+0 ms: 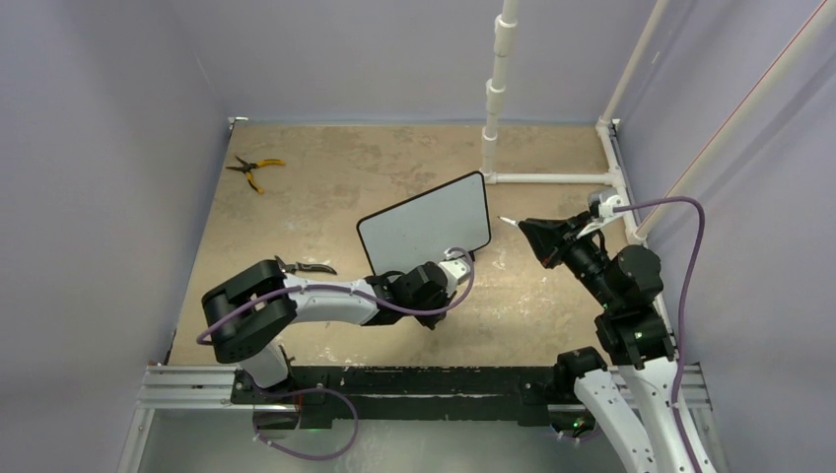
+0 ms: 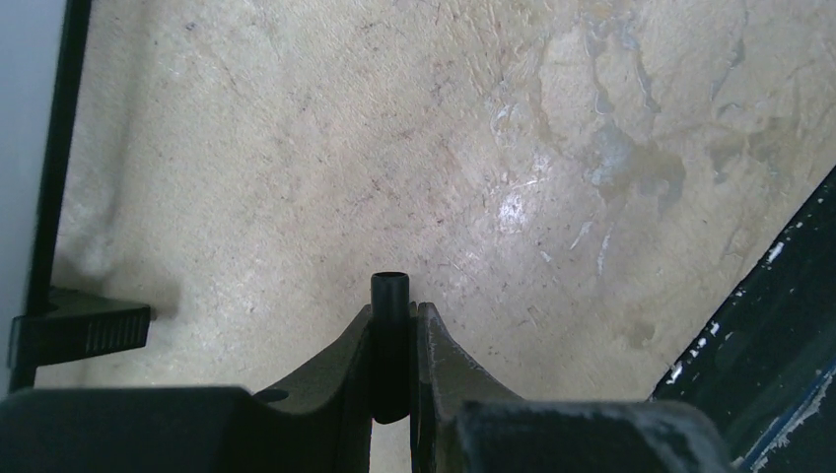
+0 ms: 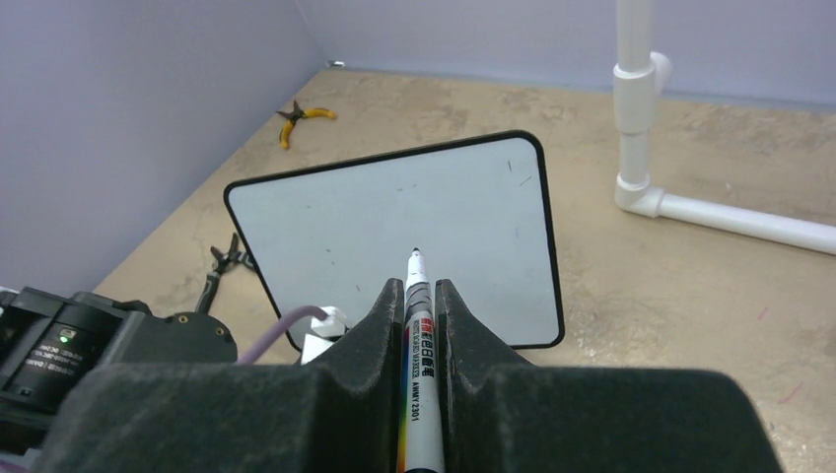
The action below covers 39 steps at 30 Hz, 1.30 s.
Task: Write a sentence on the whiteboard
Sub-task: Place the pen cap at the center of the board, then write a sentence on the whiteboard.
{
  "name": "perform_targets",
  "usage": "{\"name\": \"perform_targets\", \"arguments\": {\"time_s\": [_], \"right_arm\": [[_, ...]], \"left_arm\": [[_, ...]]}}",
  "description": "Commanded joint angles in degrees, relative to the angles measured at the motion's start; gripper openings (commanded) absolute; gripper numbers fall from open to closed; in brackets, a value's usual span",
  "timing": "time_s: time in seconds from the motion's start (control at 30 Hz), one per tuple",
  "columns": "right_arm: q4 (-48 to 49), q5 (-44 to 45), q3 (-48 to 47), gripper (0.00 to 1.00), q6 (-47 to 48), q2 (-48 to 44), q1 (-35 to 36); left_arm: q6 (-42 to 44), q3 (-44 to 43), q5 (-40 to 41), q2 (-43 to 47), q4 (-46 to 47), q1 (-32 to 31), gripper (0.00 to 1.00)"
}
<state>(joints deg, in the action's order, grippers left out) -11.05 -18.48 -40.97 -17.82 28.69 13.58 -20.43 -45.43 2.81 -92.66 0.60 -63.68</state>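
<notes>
The whiteboard (image 1: 424, 225) stands tilted on the table, white with a thin black frame. In the right wrist view the whiteboard (image 3: 394, 227) faces me. No sentence shows on it, only a few faint specks. My right gripper (image 3: 419, 288) is shut on a white marker (image 3: 418, 340), whose uncapped tip points at the board's lower middle, still well away from it. My left gripper (image 2: 412, 311) is shut on a short black cap (image 2: 390, 296), low beside the board's near edge (image 2: 47, 187) and one black foot (image 2: 84, 327).
Yellow-handled pliers (image 1: 254, 169) lie at the far left of the table. A dark hand tool (image 1: 308, 266) lies by the left arm. A white pipe frame (image 1: 498, 99) rises at the back right and runs along the right edge. A black rail (image 1: 444, 382) marks the near edge.
</notes>
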Motion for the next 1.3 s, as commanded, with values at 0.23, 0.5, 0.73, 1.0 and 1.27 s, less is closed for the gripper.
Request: {"name": "perform_targets", "arguments": {"time_s": [0.23, 0.5, 0.73, 1.0, 1.27], "right_arm": [[5.22, 3.17, 1.05, 0.0, -0.2, -0.86, 0.03], [5.8, 5.43, 1.2, 0.0, -0.62, -1.95, 0.02], [8.14, 8.89, 1.2, 0.0, -2.52, -3.37, 0.04], [10.76, 8.45, 1.38, 0.0, -3.81, -2.62, 0.04], [15.37, 2.17, 2.45, 0.0, -4.18, -0.43, 0.04]], "left_arm": [[0.69, -3.12, -0.81, -4.92, 3.98, -0.04, 0.29], [3.06, -5.8, -3.97, 0.32, 2.68, 0.48, 0.59], [6.15, -16.68, -12.93, 7.79, -10.74, 3.34, 0.65], [13.4, -29.07, -14.73, 10.99, -24.85, 12.84, 0.65], [12.73, -31.24, -18.71, 15.36, -25.38, 28.84, 0.66]]}}
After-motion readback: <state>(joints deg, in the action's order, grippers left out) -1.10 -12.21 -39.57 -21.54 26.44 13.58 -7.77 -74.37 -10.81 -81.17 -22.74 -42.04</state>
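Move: The black pen cap is already shut in the left fingers; the bare table spot it goes to is just beneath them, 2 cm lower, about 2 cm right and level fore-and-aft. From the left hand the whiteboard's middle is some 14 cm ahead, 3 cm left and 5 cm higher, its right foot about 13 cm ahead and 6 cm right, its left foot 7 cm ahead and 5 cm left. From the right hand, that spot lies 6 cm back, 12 cm left and about 33 cm below. The left hand sets the pen cap on the table in front of the whiteboard, sinking barely 1 cm and easing about 2 cm right as its fingers open wide and let go. It then climbs some 22 cm, first straight up, then forward about 12 cm and back leftward, to above the whiteboard. The right hand keeps its grip on the uncapped marker, rising 4 cm and tipping it slightly up. ##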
